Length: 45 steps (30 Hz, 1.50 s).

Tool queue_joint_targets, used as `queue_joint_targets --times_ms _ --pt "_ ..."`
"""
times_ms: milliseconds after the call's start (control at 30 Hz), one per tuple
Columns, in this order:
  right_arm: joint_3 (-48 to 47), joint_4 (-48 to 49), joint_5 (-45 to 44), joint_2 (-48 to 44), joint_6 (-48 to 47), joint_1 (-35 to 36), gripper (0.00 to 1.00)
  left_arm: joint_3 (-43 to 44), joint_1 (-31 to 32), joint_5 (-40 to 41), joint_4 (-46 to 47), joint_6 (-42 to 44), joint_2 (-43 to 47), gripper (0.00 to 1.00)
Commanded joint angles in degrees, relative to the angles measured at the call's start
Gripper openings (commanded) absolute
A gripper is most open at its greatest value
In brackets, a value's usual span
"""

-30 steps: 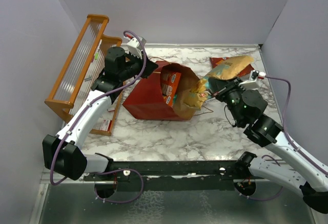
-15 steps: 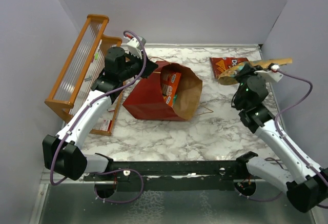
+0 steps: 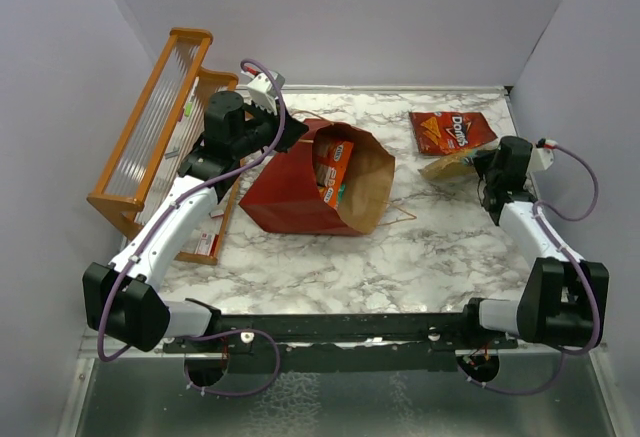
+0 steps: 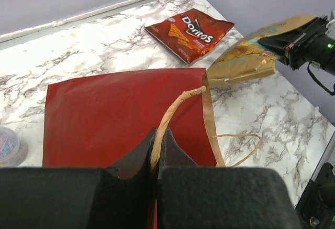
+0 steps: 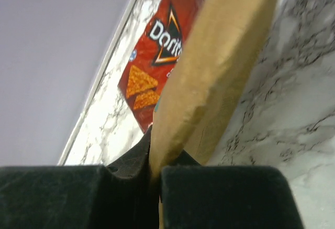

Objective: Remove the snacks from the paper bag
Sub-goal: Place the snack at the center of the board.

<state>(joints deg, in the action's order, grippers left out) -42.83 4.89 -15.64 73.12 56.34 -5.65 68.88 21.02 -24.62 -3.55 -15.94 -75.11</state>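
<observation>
The paper bag [image 3: 290, 192] lies on its side, dark red outside, with its brown mouth [image 3: 368, 182] facing right. An orange packet [image 3: 335, 162] and a bit of teal show inside it. My left gripper [image 3: 290, 135] [image 4: 157, 145] is shut on the bag's upper twine handle [image 4: 178, 108]. My right gripper [image 3: 482, 162] [image 5: 156, 158] is shut on the edge of the large orange-yellow chip bag [image 3: 450, 166] [image 5: 220, 61] [image 4: 246, 61], held low over the table at the right. The dark red Doritos bag [image 3: 452, 131] [image 4: 189, 32] [image 5: 157, 56] lies flat just behind it.
The orange wooden rack [image 3: 150, 137] stands along the left wall, with a flat card [image 3: 205, 242] at its foot. The bag's other twine handle [image 3: 400, 215] [image 4: 241, 145] lies loose on the marble. Walls close in the back and both sides.
My right arm has carried the orange-yellow chip bag from the paper bag's mouth out to the right and lowered it beside the Doritos bag. The left arm has not moved.
</observation>
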Motion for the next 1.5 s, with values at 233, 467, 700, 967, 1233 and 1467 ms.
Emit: queue_joint_targets --times_ms 233,467,700,967,1233,1467 --pt "10.95 6.31 1.95 4.17 6.06 -3.42 0.01 1.42 -0.44 0.53 0.14 0.02 0.03 0.0" --pt "19.88 6.65 4.22 1.5 6.22 -4.17 0.01 1.37 -0.38 0.32 0.24 -0.33 -0.33 0.0" --pt "25.58 8.26 4.48 0.65 9.15 -4.19 0.01 1.15 -0.42 0.06 0.65 -0.53 -0.38 0.0" --pt "23.3 13.63 6.07 5.99 9.14 -4.63 0.07 1.07 -0.39 -0.1 0.83 -0.77 -0.26 0.0" --pt "16.89 8.28 8.8 6.54 8.88 -4.63 0.2 0.97 -0.37 0.07 0.99 -0.74 0.23 0.0" --pt "17.32 -9.26 0.37 -6.26 3.46 -4.72 0.54 1.13 -0.09 0.07 0.73 -0.66 0.29 0.0"
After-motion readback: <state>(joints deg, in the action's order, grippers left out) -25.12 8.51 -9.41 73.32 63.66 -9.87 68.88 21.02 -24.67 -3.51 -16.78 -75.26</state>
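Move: The right gripper already holds the chips bag, about 15 cm above the marble. Its landing spot, the bare board just on the near side of the Doritos bag, has its middle some 4 cm back and 4 cm to the left, 14 cm down. From the right hand the Doritos bag lies roughly 10 cm ahead and 5 cm left, the paper bag about 38 cm left and 3 cm back. From the left hand the spot is around 38 cm right, 7 cm ahead and 31 cm down. Lower the right gripper about 13 cm while drawing it back some 8 cm, bringing the held chips bag down onto the marble on the near side of the Doritos bag, the wrist rolling and tipping about 10 degrees each. Low over the board, ease forward 3 cm and open the fingers to nearly half, then start back and slightly up. ##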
